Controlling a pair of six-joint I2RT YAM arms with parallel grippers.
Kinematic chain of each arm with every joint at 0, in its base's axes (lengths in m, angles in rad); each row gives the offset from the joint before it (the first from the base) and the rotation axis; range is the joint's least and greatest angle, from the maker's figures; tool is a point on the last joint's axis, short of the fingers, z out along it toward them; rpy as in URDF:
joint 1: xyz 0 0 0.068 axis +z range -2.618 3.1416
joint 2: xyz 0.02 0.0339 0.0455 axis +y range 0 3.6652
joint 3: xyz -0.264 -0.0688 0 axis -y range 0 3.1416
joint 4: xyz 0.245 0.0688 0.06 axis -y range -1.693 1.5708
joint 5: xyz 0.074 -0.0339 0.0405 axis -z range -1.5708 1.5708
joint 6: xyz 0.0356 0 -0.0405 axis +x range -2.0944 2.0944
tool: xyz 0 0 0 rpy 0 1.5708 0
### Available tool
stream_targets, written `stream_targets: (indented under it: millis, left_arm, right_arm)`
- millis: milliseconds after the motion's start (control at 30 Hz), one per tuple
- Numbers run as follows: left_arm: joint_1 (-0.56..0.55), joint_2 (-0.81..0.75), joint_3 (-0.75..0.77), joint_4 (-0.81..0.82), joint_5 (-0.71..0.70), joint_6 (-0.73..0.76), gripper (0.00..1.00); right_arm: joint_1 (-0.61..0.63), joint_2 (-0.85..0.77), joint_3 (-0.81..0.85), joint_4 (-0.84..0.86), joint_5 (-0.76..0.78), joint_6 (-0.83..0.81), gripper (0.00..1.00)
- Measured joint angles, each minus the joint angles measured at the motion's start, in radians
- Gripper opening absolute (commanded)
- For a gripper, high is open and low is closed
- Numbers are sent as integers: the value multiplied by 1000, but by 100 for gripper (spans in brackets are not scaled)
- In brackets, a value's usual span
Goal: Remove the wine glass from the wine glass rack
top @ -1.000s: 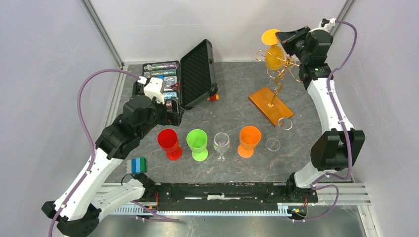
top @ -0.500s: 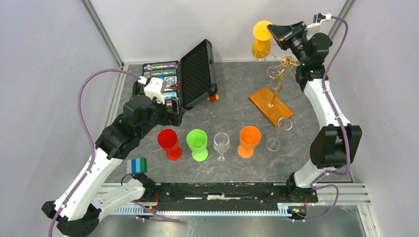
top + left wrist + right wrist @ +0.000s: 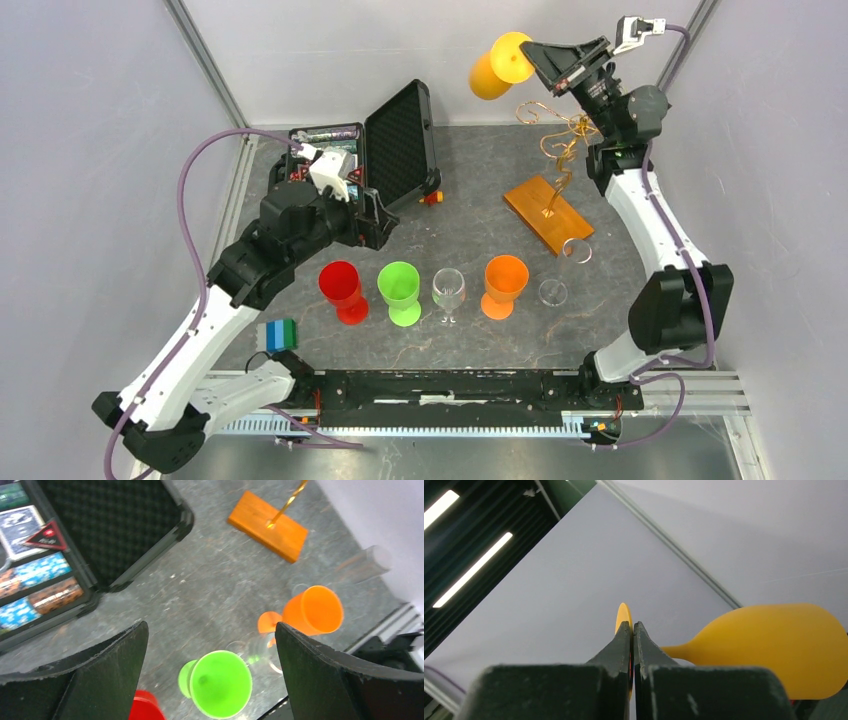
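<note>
The yellow wine glass [image 3: 488, 78] hangs in the air, up and to the left of the gold wire wine glass rack [image 3: 562, 135], clear of its curled arms. My right gripper [image 3: 535, 52] is shut on the glass's flat foot. In the right wrist view the right gripper [image 3: 632, 625] pinches the thin foot disc [image 3: 624, 614], and the wine glass's bowl [image 3: 769, 650] juts out to the right. The rack's orange-brown base [image 3: 267, 526] lies on the table. My left gripper [image 3: 210, 630] stands open and empty near the open black case.
A row stands near the front: red cup [image 3: 340, 285], green cup [image 3: 399, 286], clear glass [image 3: 449, 291], orange cup [image 3: 505, 280], and a clear glass [image 3: 552, 292] further right. An open black case [image 3: 400, 150] sits at the back left. A blue-green block [image 3: 281, 334] is near the left arm.
My right gripper has lifted the yellow wine glass up and to the left, away from the rack's arms. The left arm has moved slightly right, still near the open case.
</note>
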Motion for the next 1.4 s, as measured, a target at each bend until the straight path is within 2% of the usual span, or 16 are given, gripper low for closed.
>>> stream_targets:
  millis: [333, 533, 667, 833, 1100, 1400]
  left_arm:
    - [10, 39, 67, 185, 169, -185, 100]
    - [66, 94, 95, 406, 386, -375, 100]
    - [80, 168, 90, 603, 521, -533, 100]
    - [81, 258, 90, 769, 617, -668, 100]
    - [81, 311, 88, 899, 673, -755, 100]
    - [81, 360, 84, 1083, 753, -894, 100]
  right_arm:
    - [43, -327, -267, 145, 4, 89, 0]
    - [94, -496, -419, 252, 26, 148, 0]
    - [138, -586, -478, 209, 51, 131, 0]
    - [166, -687, -523, 161, 90, 113, 0]
    - [186, -725, -631, 213, 126, 185, 0]
    - [206, -687, -647, 279, 158, 246, 0]
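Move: The yellow glass, off the rack and held foot end up in my right fingers, is about 18 cm ahead of my left hand, 24 cm to its right and 16 cm above. The green glass stands roughly 3 cm back, 3 cm right and 23 cm below my left hand. From my right hand, my left gripper is some 19 cm back, 30 cm left and 20 cm down; the rack's top is 2 cm back, 10 cm right and 14 cm down. Keeping my pinch on the yellow glass's stem, I bring my right hand back some 24 cm, away from the rack, its fingers tipping further up. Meanwhile my wide-open left hand climbs about 17 cm and goes 13 cm right towards the bowl, rolling its left side down and swinging clockwise until its fingers point right and slightly up. ##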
